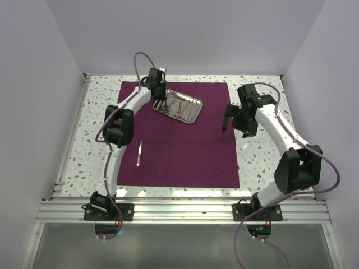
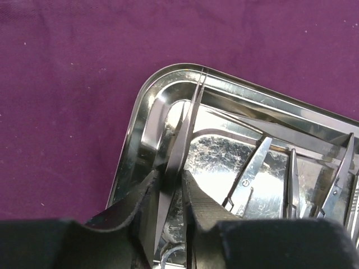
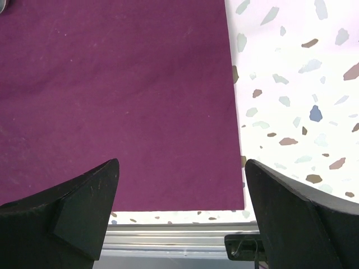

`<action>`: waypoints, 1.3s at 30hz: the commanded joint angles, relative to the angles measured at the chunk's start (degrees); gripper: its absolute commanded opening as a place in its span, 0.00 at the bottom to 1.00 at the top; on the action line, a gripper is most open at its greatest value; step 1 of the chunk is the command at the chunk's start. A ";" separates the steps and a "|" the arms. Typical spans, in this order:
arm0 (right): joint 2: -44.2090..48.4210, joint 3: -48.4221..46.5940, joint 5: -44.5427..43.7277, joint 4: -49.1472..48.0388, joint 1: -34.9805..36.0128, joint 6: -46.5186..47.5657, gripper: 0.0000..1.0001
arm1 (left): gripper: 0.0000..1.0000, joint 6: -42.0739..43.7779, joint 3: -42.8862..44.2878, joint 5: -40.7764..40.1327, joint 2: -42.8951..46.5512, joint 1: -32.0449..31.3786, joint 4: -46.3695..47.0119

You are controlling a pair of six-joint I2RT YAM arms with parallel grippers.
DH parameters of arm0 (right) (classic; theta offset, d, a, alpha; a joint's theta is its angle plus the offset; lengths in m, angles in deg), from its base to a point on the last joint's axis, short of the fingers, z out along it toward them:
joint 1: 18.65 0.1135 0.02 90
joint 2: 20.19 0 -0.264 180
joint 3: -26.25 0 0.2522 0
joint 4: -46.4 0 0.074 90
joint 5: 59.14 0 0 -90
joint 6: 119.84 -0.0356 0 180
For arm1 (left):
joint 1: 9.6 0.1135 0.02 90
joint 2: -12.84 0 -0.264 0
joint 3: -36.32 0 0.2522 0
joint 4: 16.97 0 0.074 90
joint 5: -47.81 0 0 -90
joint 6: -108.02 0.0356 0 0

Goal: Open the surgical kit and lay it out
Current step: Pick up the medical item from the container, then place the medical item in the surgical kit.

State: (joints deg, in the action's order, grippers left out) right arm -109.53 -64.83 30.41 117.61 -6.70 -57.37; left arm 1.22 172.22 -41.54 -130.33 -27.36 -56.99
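The plum cloth (image 1: 179, 151) lies spread flat on the table. On its far part stands the steel tray (image 1: 194, 115) with several silver instruments in it. My left gripper (image 1: 160, 102) reaches down into the tray's left corner. In the left wrist view its fingers (image 2: 205, 202) press from both sides on slim tweezers, whose tip leans on the tray rim (image 2: 132, 140). Scissors (image 2: 252, 174) lie beside them. Tweezers (image 1: 139, 153) lie alone on the cloth's left side. My right gripper (image 1: 234, 126) hovers open over the cloth's right edge (image 3: 233, 112), holding nothing.
Speckled white tabletop (image 1: 258, 162) borders the cloth on all sides. An aluminium rail (image 1: 185, 208) runs along the near edge, also seen as the rail (image 3: 168, 241) in the right wrist view. Pale walls enclose the left, right and back.
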 commanded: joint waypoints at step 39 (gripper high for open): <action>-9.71 -7.59 6.42 -6.21 -0.17 2.48 0.98 | 0.00 -5.34 -50.73 -6.97 53.23 -1.31 -2.48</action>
State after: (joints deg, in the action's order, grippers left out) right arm -118.58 -71.60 35.11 112.83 -6.70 -56.21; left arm -1.64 131.68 -46.72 -82.73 -28.41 -59.33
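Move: The left fingers are half shut around the tweezers at the tray's left end, whose middle is about 1 cm ahead and 1 cm below the hand. The tray's middle lies some 7 cm to the right and 2 cm back, with scissors about 4 cm right and level with the hand. The scalpel already laid out is roughly 27 cm back and 9 cm left. From the right hand, the tweezers are about 28 cm ahead, 33 cm left and 12 cm lower. The left fingers pinch the tweezers near the middle and shut almost fully. After a short hold low in the tray, the hand lifts them steeply about 17 cm, then swings back some 15 cm and a little left, starting to sink, over the cloth towards the laid-out scalpel. The open, empty right hand drifts about 5 cm forward and slightly left. ##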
